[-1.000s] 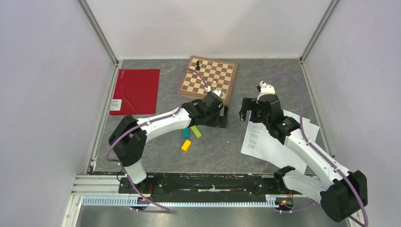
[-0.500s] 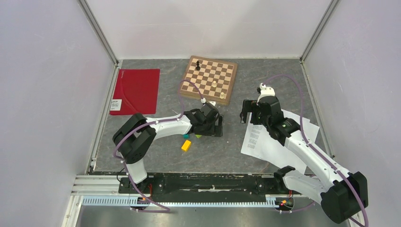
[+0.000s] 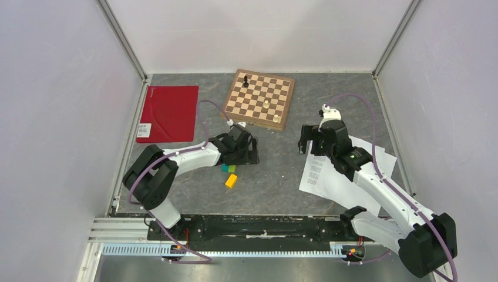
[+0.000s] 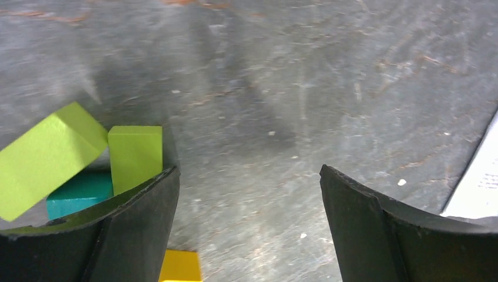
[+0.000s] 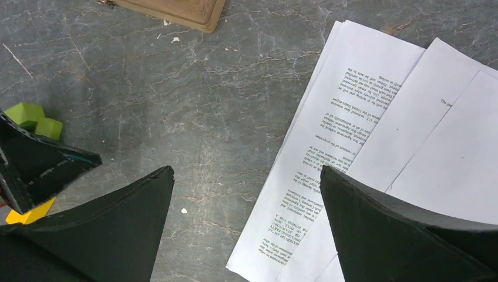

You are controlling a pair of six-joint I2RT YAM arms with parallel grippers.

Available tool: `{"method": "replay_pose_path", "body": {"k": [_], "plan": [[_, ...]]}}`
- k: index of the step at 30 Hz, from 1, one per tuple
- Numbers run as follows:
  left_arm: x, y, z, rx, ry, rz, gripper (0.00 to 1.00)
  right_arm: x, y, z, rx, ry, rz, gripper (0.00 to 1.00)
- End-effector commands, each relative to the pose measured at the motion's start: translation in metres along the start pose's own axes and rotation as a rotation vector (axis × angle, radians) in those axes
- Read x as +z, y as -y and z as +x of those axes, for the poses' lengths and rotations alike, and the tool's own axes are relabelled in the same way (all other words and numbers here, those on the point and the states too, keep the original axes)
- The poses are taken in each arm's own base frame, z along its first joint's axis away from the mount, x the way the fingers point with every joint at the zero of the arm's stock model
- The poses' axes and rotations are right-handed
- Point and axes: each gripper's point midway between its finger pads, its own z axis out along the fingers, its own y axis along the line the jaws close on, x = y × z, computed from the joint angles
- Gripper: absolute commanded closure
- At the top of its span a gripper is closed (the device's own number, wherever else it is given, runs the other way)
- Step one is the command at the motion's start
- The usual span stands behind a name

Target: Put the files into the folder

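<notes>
The files (image 3: 337, 179) are a few white sheets, some with printed text, fanned out on the grey table at the right, partly under my right arm. In the right wrist view the files (image 5: 376, 111) lie below and right of my open right gripper (image 5: 246, 170), which hovers over their left edge (image 3: 306, 141). The red folder (image 3: 168, 113) lies shut and flat at the far left, with a white label at its near corner. My left gripper (image 3: 251, 151) stands open over bare table (image 4: 248, 173), holding nothing. A sheet corner (image 4: 478, 176) shows at the right edge.
A wooden chessboard (image 3: 261, 97) with a few pieces sits at the back centre. Green blocks (image 4: 53, 153), a teal block (image 4: 79, 191) and a yellow block (image 3: 231, 180) lie beside the left fingers. White walls close in the table on three sides.
My left arm has drawn back and to the left, away from the chessboard's front edge, its gripper still open. The right arm has hardly moved.
</notes>
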Motion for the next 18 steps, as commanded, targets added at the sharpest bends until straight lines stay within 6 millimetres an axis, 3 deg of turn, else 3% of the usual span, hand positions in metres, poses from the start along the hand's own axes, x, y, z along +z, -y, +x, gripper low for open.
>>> {"method": "replay_pose_path", "body": {"k": [1,9,14,18], "plan": [[-0.011,-0.043,-0.004,-0.055,0.017,-0.113,0.04,0.001,-0.002,-0.003,-0.010,0.017,-0.015,0.02],[-0.032,-0.123,-0.013,-0.241,0.062,-0.332,0.05,0.004,-0.006,-0.003,-0.017,0.007,-0.030,0.02],[-0.058,-0.165,-0.018,-0.364,0.135,-0.489,0.05,0.004,-0.008,-0.003,-0.022,0.004,-0.039,0.02],[-0.078,-0.179,-0.029,-0.416,0.211,-0.498,0.05,0.004,-0.007,-0.001,-0.028,0.003,-0.039,0.02]]}}
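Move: Against the outside of the left hand's left finger lies a green block, its middle about 7 cm left and 1 cm back from the hand, roughly 1 cm below it. The teal block lies 11 cm left and 2 cm back, a second green block 12 cm left and 2 cm ahead. The yellow block is 8 cm left and 8 cm back, the red folder some 36 cm left and 22 cm ahead. From the right hand that first green block lies about 30 cm left, 2 cm ahead, 12 cm lower. Keeping low over the table with its fingers wide open, the left hand goes on sweeping quickly to its left, about 17 cm, the outside of its left finger pushing along the green and teal blocks and passing ahead of the yellow one. As it goes the hand swings some 30 degrees counter-clockwise and rolls slightly, its left side rising. ##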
